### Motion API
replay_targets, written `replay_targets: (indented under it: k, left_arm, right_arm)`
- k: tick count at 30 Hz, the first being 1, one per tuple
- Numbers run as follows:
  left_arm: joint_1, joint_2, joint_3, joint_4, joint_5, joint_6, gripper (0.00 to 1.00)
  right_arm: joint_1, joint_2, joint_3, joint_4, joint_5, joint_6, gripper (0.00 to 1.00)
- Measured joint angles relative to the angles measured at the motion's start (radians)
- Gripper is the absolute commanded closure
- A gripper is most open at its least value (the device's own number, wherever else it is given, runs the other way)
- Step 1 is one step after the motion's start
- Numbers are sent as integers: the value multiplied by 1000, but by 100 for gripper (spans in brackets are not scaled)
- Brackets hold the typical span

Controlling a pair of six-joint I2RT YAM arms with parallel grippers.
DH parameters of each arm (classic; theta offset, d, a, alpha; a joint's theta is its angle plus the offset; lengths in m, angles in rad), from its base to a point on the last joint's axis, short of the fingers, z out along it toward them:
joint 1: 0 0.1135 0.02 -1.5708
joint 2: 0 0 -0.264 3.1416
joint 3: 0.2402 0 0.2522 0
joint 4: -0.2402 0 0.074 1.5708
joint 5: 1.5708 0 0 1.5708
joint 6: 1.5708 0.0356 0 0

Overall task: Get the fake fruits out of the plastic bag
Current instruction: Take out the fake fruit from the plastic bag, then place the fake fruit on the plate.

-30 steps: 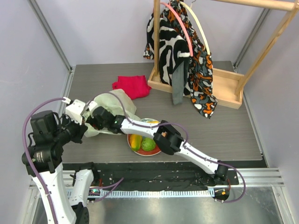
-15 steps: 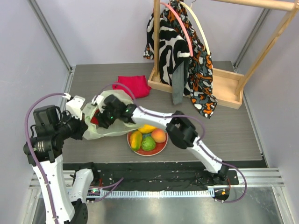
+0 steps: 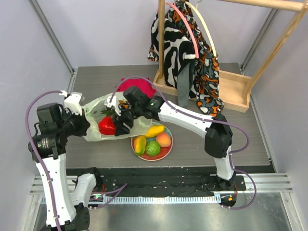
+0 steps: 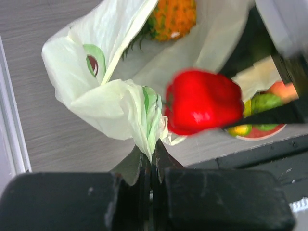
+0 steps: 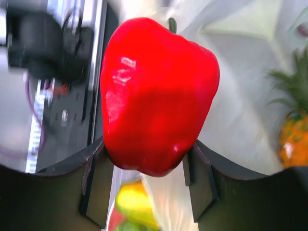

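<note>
The pale yellow-green plastic bag [image 3: 98,108] lies at the table's left, its mouth toward the plate. My left gripper [image 3: 88,127] is shut on a gathered fold of the bag [image 4: 110,96], pinched at the left gripper's tips [image 4: 153,159]. My right gripper [image 3: 113,126] is shut on the red pepper-like fruit [image 3: 105,126], held just outside the bag's mouth; both fingers press its sides [image 5: 159,96]. A small pineapple [image 4: 173,17] still lies inside the bag. A mango [image 3: 140,144], a green fruit [image 3: 153,148], a peach [image 3: 163,139] and a yellow fruit [image 3: 155,130] sit on a red plate [image 3: 166,153].
A folded red cloth [image 3: 144,86] lies behind the bag, partly covered by my right arm. A wooden rack [image 3: 231,91] with a patterned garment [image 3: 187,53] stands at the back right. The table's near edge runs just below the plate.
My right gripper went into the bag, shut on the red pepper and has drawn it out toward the bag's mouth. The left gripper kept its hold on the bag.
</note>
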Motion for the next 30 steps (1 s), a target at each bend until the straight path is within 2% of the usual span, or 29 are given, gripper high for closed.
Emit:
replay_targets:
  k: [6,12,17,24,30]
  left_arm:
    - [0,72,-3,105,-7,-57,100]
    - [0,119,-11,150,-8,-72,100]
    - [0,119,-14,169,-8,-77,100]
    - [0,119,-14,175,-11,-76,100]
    - [0,127,-14,175,-11,-76,100]
  right_arm:
    - [-22,-107,-71,-247,-29,-237,66]
    - [-74,-384,-208,-459,9,-502,66]
    - [-107,-572,-368,-540,61,-661,66]
    - [-163,-600,-587,-593,135,-785,66]
    - [-162,-600,-667,-568,160,-821,66]
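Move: Out to the right of the right hand, which already grips the red pepper high over the bag, the fruit plate's middle is some 18 cm right, 3 cm back and about 19 cm lower. On it, the peach sits roughly 6 cm right of and 3 cm beyond the plate's middle. The pineapple in the bag lies about 14 cm straight ahead and 17 cm below. From the left hand the plate is about 23 cm right, 2 cm back and 26 cm down. Carrying the pepper away from the bag to the plate, the right hand sweeps some 26 cm right and about 6 cm back, first roughly level with a small rise, then sinking to end 8 cm lower, its fingers tipping about 30 degrees more steeply down and turning counter-clockwise. Its grip keeps hold throughout. The left hand, still pinching the bag's rim, pushes about 5 cm forward early on, then holds there. ##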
